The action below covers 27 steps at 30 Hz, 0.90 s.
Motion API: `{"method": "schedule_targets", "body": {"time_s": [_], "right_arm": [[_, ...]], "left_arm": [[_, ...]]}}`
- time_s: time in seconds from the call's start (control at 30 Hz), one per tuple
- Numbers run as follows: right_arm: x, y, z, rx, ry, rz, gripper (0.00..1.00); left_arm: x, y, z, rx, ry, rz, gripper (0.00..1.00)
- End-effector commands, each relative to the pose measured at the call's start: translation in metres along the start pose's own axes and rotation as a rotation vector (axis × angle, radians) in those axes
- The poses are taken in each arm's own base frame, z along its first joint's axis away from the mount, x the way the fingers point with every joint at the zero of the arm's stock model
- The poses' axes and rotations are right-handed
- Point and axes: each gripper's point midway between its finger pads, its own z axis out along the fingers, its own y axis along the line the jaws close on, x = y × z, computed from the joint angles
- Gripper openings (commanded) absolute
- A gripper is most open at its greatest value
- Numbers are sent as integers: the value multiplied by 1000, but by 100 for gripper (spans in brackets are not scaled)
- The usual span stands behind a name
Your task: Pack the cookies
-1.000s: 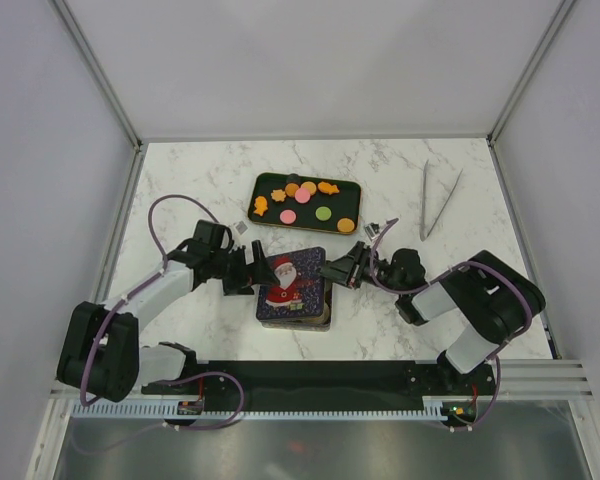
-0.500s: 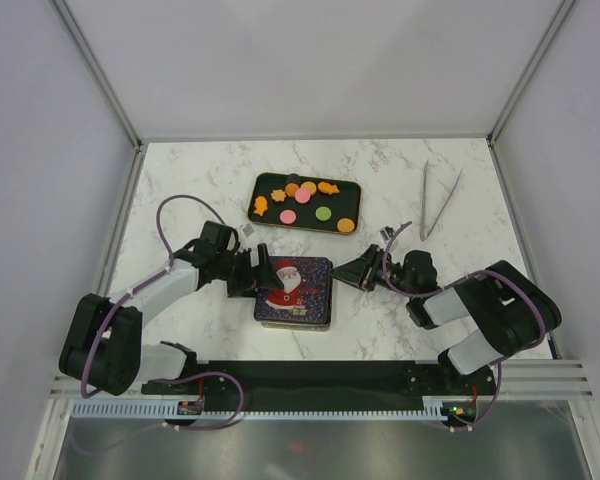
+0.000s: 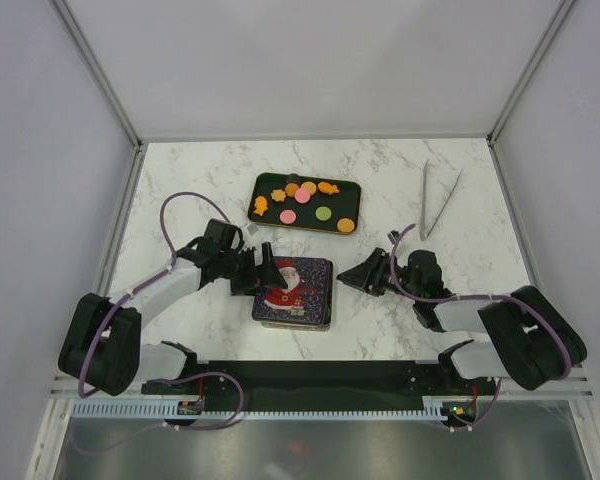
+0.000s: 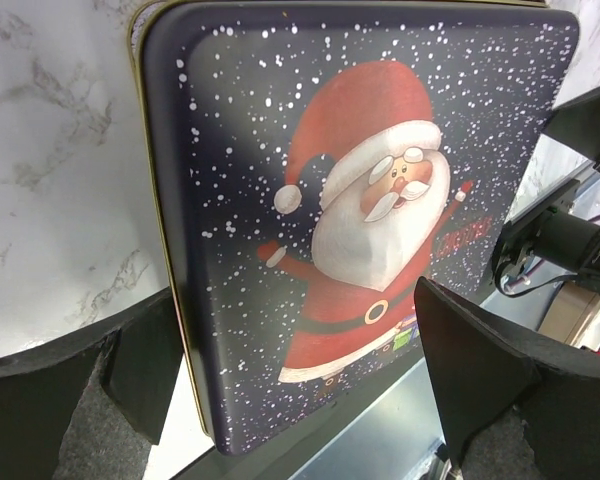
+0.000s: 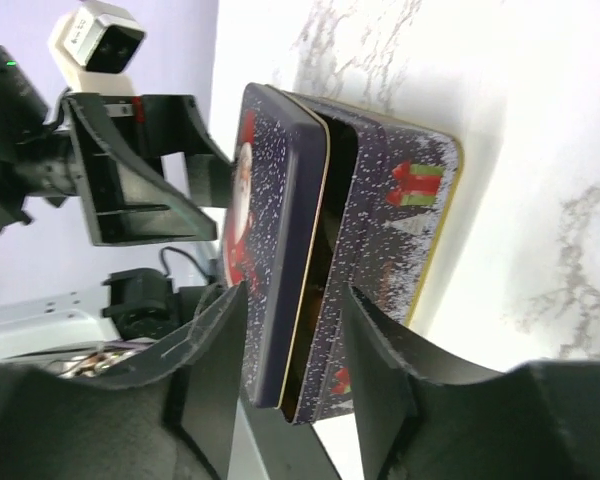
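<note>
Several cookies (image 3: 303, 196), orange, pink and green, lie on a dark tray (image 3: 346, 206) at the table's middle back. A dark blue tin stands in front of it, its Santa lid (image 3: 298, 285) sitting ajar on the base (image 5: 400, 230). A gap shows along the side that faces the right wrist camera. My left gripper (image 3: 265, 270) is open, its fingers straddling the lid's left corner (image 4: 360, 200). My right gripper (image 3: 352, 277) is open and empty, a little right of the tin and pointing at its edge (image 5: 280, 200).
Metal tongs (image 3: 423, 200) lie at the back right of the marble table. White walls stand on three sides. A black rail runs along the near edge behind the arm bases.
My right gripper has drawn back to the right, away from the tin. The tin has shifted slightly left and toward the near edge. My left gripper has moved further over the lid.
</note>
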Motion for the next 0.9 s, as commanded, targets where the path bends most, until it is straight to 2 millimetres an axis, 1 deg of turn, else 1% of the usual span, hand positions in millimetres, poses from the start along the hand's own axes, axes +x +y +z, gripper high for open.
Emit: {"method": "schedule_targets", "body": {"time_s": [0.0,0.07,0.1,0.13,0.17,0.2,0.27,0.3,0.43,0.67,0.73,0.87], "right_arm": [[-10,-4,-1,95,-16,-114,54],[-7,-2,-1,114,-6,-165,61],[-10,-1,-1,144,-15,-175,68],[-5,-1,0,159,4,-203,72],[-7,2,3,169,5,-219,75],[0,-3,4,201,29,-220,79],[3,-4,7,217,42,-227,83],[7,-8,8,236,59,-224,84],[11,-16,12,271,73,-229,86],[11,-12,19,276,81,-242,86],[14,-12,21,272,89,-238,85],[14,-8,26,263,90,-243,83]], "left_arm": [[-22,-19,-6,20,-62,28,100],[-23,-21,-6,15,-58,31,100],[-23,-22,-5,13,-55,32,100],[-23,-23,-5,11,-51,34,100],[-24,-25,-5,9,-52,38,100],[-23,-24,-4,4,-47,39,100],[-23,-25,-3,-1,-42,43,100],[-24,-26,-3,-1,-43,45,100],[-20,-26,1,-11,-27,48,100],[-18,-27,6,-27,-16,63,100],[-16,-27,7,-33,-8,68,100],[-16,-29,10,-47,-2,85,100]]}}
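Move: The closed tin lies just under the left hand, its middle about 7 cm to that hand's right, 1 cm nearer the base and 3 cm below, with the open fingers straddling its left edge. From the right hand the tin's middle is some 13 cm to the left, 1 cm back and 6 cm down. The cookie tray stands about 19 cm ahead of the right hand and 11 cm to its left, roughly 8 cm below it; the tongs lie 19 cm ahead and 20 cm to the right. The right hand opens its half-open fingers almost fully and, after a brief rise of about 1 cm, sinks some 4 cm and eases a little left while its fingertips tip down about 20 degrees, so that the fingers come to straddle the tin's right edge, one over the lid and one outside, the upper one seeming to touch the lid. The left hand stays wide open astride the left edge and pushes about 2 cm to the right against that side, first lifting about 1.5 cm and edging forward, then sinking most of the way back. ##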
